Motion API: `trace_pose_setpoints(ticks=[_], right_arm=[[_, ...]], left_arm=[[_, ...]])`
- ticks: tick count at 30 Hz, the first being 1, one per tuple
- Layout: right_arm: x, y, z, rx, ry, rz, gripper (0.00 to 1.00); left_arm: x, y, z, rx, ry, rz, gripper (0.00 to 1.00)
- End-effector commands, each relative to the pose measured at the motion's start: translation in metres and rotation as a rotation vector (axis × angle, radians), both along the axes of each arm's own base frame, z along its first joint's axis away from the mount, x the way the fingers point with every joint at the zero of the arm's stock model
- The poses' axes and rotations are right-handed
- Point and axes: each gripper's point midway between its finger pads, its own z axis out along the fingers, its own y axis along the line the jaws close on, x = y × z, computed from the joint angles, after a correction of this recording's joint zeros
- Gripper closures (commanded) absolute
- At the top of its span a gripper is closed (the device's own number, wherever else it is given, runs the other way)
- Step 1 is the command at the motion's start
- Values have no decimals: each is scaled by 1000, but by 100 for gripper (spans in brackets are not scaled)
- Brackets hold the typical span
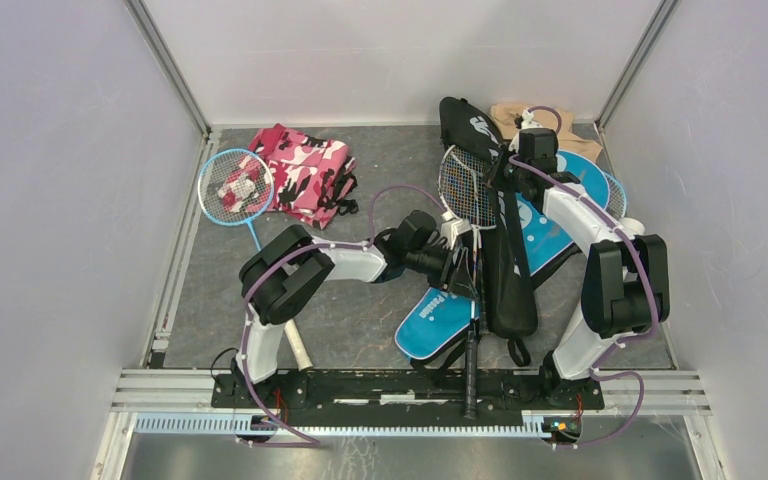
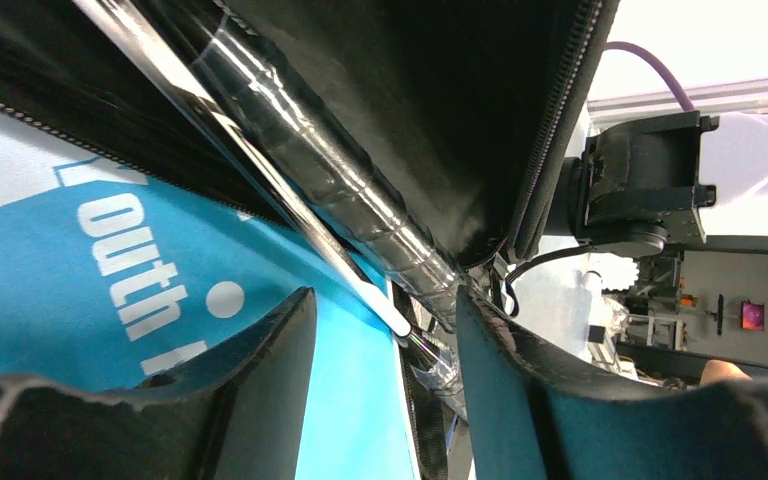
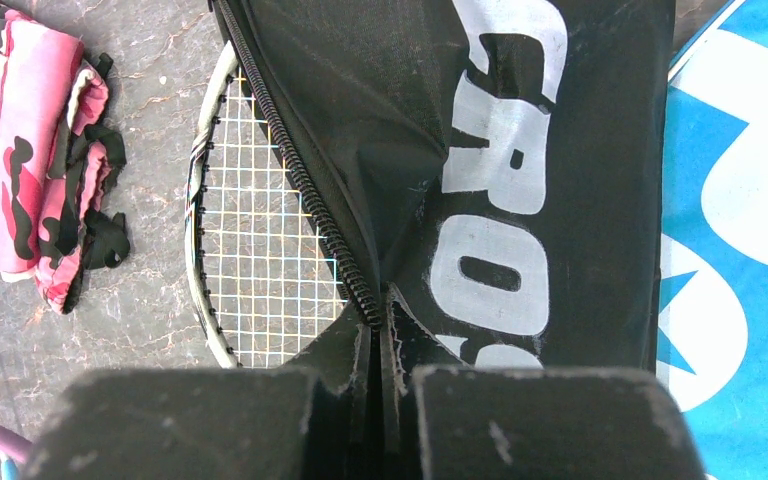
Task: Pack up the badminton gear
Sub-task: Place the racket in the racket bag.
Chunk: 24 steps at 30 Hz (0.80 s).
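A white-framed racket (image 1: 467, 186) lies with its head half under the black "CROSSWAY" cover (image 1: 498, 262), which rests on the blue cover (image 1: 438, 312). My right gripper (image 3: 380, 325) is shut on the black cover's zipper edge (image 3: 332, 232), beside the racket's strings (image 3: 260, 240). My left gripper (image 2: 382, 300) stands open over the blue cover (image 2: 110, 260); the racket's plastic-wrapped grip (image 2: 360, 200) and thin shaft run between its fingers (image 2: 260, 380) without touching them. A blue-framed racket (image 1: 235, 186) lies at the far left with small white things on its strings.
A pink camouflage cloth (image 1: 305, 172) lies next to the blue racket's head. A beige cloth (image 1: 545, 122) sits in the back right corner behind the right arm (image 1: 615, 280). Walls close in on three sides. The left arm (image 1: 290, 280) reaches across the middle.
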Motion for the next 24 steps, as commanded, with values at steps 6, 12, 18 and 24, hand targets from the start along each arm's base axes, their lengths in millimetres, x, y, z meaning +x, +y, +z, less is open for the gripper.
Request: trace_pose_setpoints(ticks=[6,12,18,24], right_arm=[[14,1,28,14,-94,5,100],[13,0,30,11,-101,5,100],[12,-2,30,8,-100,2,100],[11,-2,30,7,-100,3,100]], left_arm=[[-3,-9,0,-41,-42,-3,47],[-8,-12,-6,-52,-22,-7,50],[-9,-14,-10,-69,13,0,56],[-9,-16,-8,-84,23,0,68]])
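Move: The left hand, open, has the racket's shaft almost at its fingertips, 1 cm to the right and about 2 cm below. A wrapped black handle lies roughly 4 cm to the right and 3 cm down; the black racket bag's lower half is 7 cm right, 4 cm down, and the blue bag's narrow end 8 cm left, 6 cm back, 6 cm down. From the right hand, pinching the black bag's zip edge, the shaft is some 25 cm back, 5 cm left, 10 cm below. Left hand sinks 1.5 cm and eases 1 cm right, narrowing its fingers about the shaft; right keeps its pinch. ##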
